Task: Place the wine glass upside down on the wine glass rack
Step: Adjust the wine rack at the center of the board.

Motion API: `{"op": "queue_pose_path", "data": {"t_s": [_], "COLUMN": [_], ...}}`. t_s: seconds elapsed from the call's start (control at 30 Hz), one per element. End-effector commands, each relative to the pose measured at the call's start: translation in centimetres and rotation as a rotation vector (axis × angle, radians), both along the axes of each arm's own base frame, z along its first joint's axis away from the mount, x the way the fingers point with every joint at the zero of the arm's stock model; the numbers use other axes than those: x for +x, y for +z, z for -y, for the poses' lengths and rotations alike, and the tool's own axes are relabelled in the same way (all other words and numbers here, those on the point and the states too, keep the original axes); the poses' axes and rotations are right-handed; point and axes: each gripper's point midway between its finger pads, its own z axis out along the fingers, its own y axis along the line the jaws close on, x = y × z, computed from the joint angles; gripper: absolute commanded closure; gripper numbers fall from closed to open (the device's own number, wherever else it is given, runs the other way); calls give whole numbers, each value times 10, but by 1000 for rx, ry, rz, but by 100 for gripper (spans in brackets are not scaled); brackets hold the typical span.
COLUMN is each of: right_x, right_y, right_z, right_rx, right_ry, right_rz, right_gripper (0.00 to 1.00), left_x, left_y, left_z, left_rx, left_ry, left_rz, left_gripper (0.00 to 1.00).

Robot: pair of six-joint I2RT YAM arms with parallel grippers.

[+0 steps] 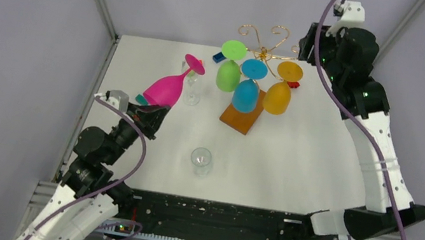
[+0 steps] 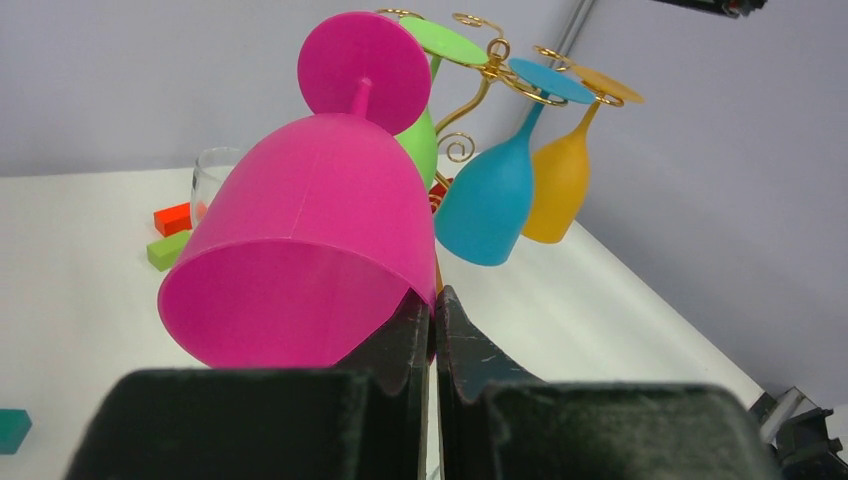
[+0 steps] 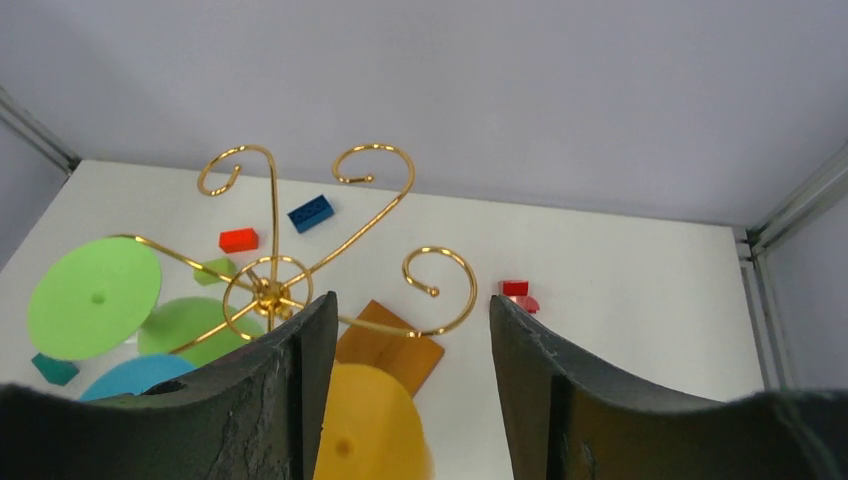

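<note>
A pink wine glass [image 1: 166,90] [image 2: 310,230] is held up tilted, foot toward the rack. My left gripper [image 1: 150,110] [image 2: 433,300] is shut on its rim, one finger inside the bowl and one outside. The wine glass rack [image 1: 265,44] [image 3: 270,290] is gold wire on an orange-brown base [image 1: 241,119]. A green glass [image 1: 228,74], a blue glass [image 1: 246,93] and a yellow glass [image 1: 278,95] [image 3: 370,420] hang on it upside down. My right gripper [image 1: 308,48] [image 3: 410,300] is open above the rack's right side, holding nothing.
One clear glass [image 1: 201,160] stands mid-table in front, another [image 1: 193,88] just beside the pink glass. Small blocks lie near the rack: blue [image 1: 218,56], red [image 1: 293,84], and red [image 2: 172,217] and green [image 2: 168,250] ones behind. Walls close the back and sides.
</note>
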Motion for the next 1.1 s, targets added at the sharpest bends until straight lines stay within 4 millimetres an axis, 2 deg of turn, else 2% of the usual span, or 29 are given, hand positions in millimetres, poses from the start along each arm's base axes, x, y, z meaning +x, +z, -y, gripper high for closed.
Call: {"op": "queue_pose_path", "data": {"t_s": [0.0,0.03,0.17,0.3,0.4,0.43,0.6,0.7,0.93,1.07], "right_x": [20,27,42,41,39,39,40,40,31,28], "right_y": [2,1,1,0,-1,-2,-6,-10,-5,-15], "right_z": [-4,-6,-9,-12,-13,-13,-18,-32,-59,-76], "right_rx": [-92,-104,-108,-92,-86,-88,-118,-136,-164,-174], "right_ry": [47,48,36,53,60,61,102,187,373,482], "right_rz": [-91,-100,-85,-54,-42,-43,-41,-58,-49,-81], "right_gripper": [42,42,42,42,42,42,42,42,42,47], "left_x": [-5,-5,-5,-6,-7,-6,3,11,19,23], "left_y": [35,34,7,-32,-52,-65,-109,-130,-162,-180], "left_z": [1,3,8,2,5,8,7,4,4,0], "left_rx": [-13,-4,71,61,-3,-15,-41,-37,-32,-20], "left_ry": [-18,-27,-56,-25,-37,-47,-8,29,63,97], "left_rz": [102,96,-9,-136,-153,-174,-275,-319,-383,-423], "left_gripper": [100,100,100,100,100,100,100,100,100,100]}}
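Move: The wine rack's hub, the centre of its gold arms, lies about 5 cm ahead of the right hand, 10 cm to its left and some 12 cm below. The yellow glass hangs about 19 cm below that hand, 1 cm back and 2 cm left; the blue one hangs 20 cm below it, 1 cm back and 12 cm left. From the left hand the hub is roughly 28 cm ahead, 25 cm right and nearly level; the clear tumbler is 2 cm ahead, 13 cm right and 29 cm below. The right hand, fingers about half open, finishes a short reach forward of about 5 cm while dipping slightly, then swings left towards the rack's hub with a slight rise, turning some 20 degrees counter-clockwise and dropping its left side a little. Meanwhile the left hand keeps its shut grip on the rim of the upside-down pink glass and, after a slow start, lowers it almost straight down by about 18 cm, tipping forward and down roughly 25 degrees. ##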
